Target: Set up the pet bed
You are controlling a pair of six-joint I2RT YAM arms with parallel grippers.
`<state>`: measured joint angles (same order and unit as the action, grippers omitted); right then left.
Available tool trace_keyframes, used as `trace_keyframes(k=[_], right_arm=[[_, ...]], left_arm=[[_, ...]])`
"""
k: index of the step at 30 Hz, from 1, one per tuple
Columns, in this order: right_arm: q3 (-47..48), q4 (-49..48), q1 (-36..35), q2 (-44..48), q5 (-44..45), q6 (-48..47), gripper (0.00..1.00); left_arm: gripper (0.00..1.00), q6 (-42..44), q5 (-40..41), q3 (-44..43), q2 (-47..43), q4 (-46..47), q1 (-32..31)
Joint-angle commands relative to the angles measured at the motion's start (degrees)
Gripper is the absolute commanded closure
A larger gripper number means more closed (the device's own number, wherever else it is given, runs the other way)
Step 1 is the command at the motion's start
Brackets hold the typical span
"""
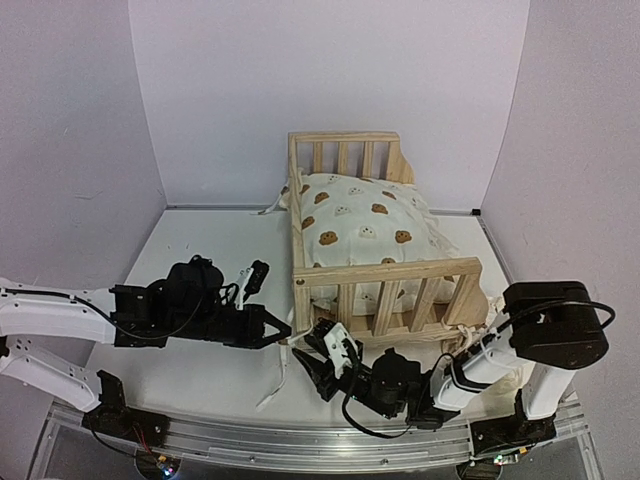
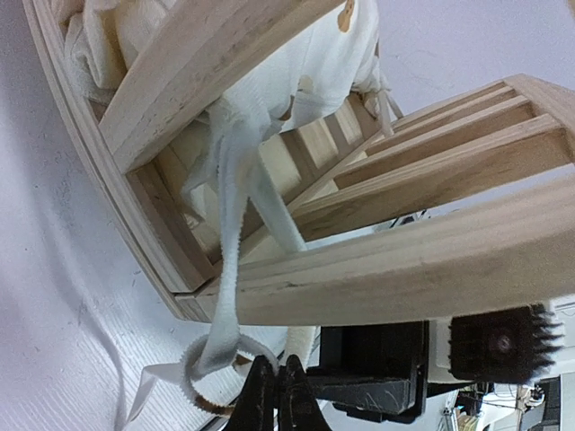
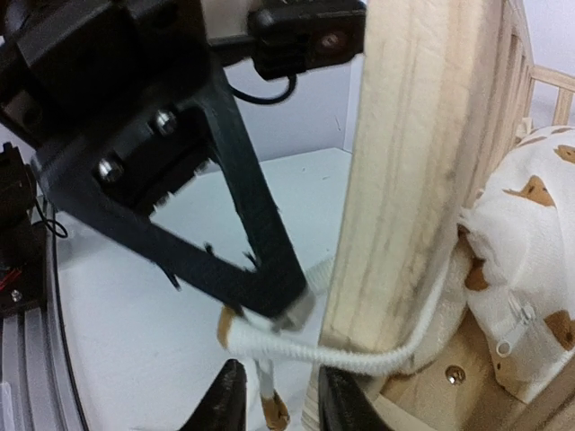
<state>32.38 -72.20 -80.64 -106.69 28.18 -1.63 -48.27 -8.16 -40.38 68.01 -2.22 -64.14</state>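
Note:
The pet bed (image 1: 385,270), a pale pine frame with slatted rails, stands mid-table with a cream bear-print cushion (image 1: 365,220) lying in it. A white tie (image 2: 226,215) from the cushion runs down around the bed's near-left corner post (image 3: 413,162). My left gripper (image 1: 283,333) is just left of that corner, shut on a loop of the tie (image 2: 211,359). My right gripper (image 1: 312,360) sits below the same corner, open. In the right wrist view the tie (image 3: 305,346) crosses above its spread fingers (image 3: 225,400), and the left gripper's tip (image 3: 287,305) pinches it.
The two grippers are close together at the bed's front-left corner. A loose end of the tie (image 1: 272,388) trails on the white table (image 1: 200,250). Walls close in the table at the back and both sides.

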Motion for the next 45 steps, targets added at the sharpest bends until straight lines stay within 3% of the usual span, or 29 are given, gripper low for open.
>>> trace_keyframes(k=[1,8,16,23,30,35,37,40,42,45], right_arm=[[-3.07,5.83,-0.21,7.78,2.31,8.60,0.63],[4.05,42.46,-0.20,18.20,-4.00,16.25,0.55],[6.84,46.72,-0.22,21.19,-20.90,11.94,0.53],[7.52,47.32,-0.22,24.34,-15.70,5.07,0.52],[9.78,43.21,-0.22,18.65,-12.37,0.38,0.45],[5.95,26.37,-1.13,11.77,-1.78,11.65,0.37],[5.80,19.01,-2.86,7.16,3.44,10.56,0.33],[7.82,13.70,-3.77,1.04,7.16,8.84,0.31],[9.26,11.41,-4.12,-2.04,14.33,8.17,0.30],[10.25,6.68,-4.15,-5.31,18.22,6.30,0.35]], left_arm=[[1.00,0.86,2.45,3.14,-5.09,8.48,-0.46],[1.00,8.18,0.66,6.83,-8.72,12.93,-0.68],[1.00,10.18,-3.66,13.84,-11.22,26.30,-0.71],[1.00,0.41,-4.21,19.47,-8.62,40.36,-0.50],[1.00,-13.66,0.89,21.17,-8.26,49.37,0.65],[1.00,-18.10,1.17,21.57,-9.04,50.50,1.42],[1.00,-19.45,1.42,22.14,-9.33,51.06,1.60],[1.00,-20.97,1.45,22.78,-9.26,52.00,1.73],[1.00,-21.52,1.23,22.85,-8.99,52.43,1.82],[1.00,-22.20,1.21,22.89,-8.73,52.87,1.82]])
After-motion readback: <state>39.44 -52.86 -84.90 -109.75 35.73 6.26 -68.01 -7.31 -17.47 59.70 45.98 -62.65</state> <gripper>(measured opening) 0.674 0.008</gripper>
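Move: Just in front of the bed's near-left corner, the loose tie tail hangs about 4 cm to the right hand's left, 2 cm back and some 7 cm below. The corner post stands roughly 6 cm ahead of that hand and 1 cm to its right, rising about 2 cm above it. For the left hand, which already pinches the other part of the tie, the half-made loop is about 2 cm ahead, 2 cm right and 2 cm lower. Lifting the pinched tie about 6 cm and nearly 3 cm left, away from the post, the left hand first dips back, then returns forward, its fingers staying shut and swinging up some 35 degrees to about level. The right hand, already partly open, shifts right, swings back about 5 cm clear of the tie, then comes forward and left and sinks towards the hanging tail, opening wider. ##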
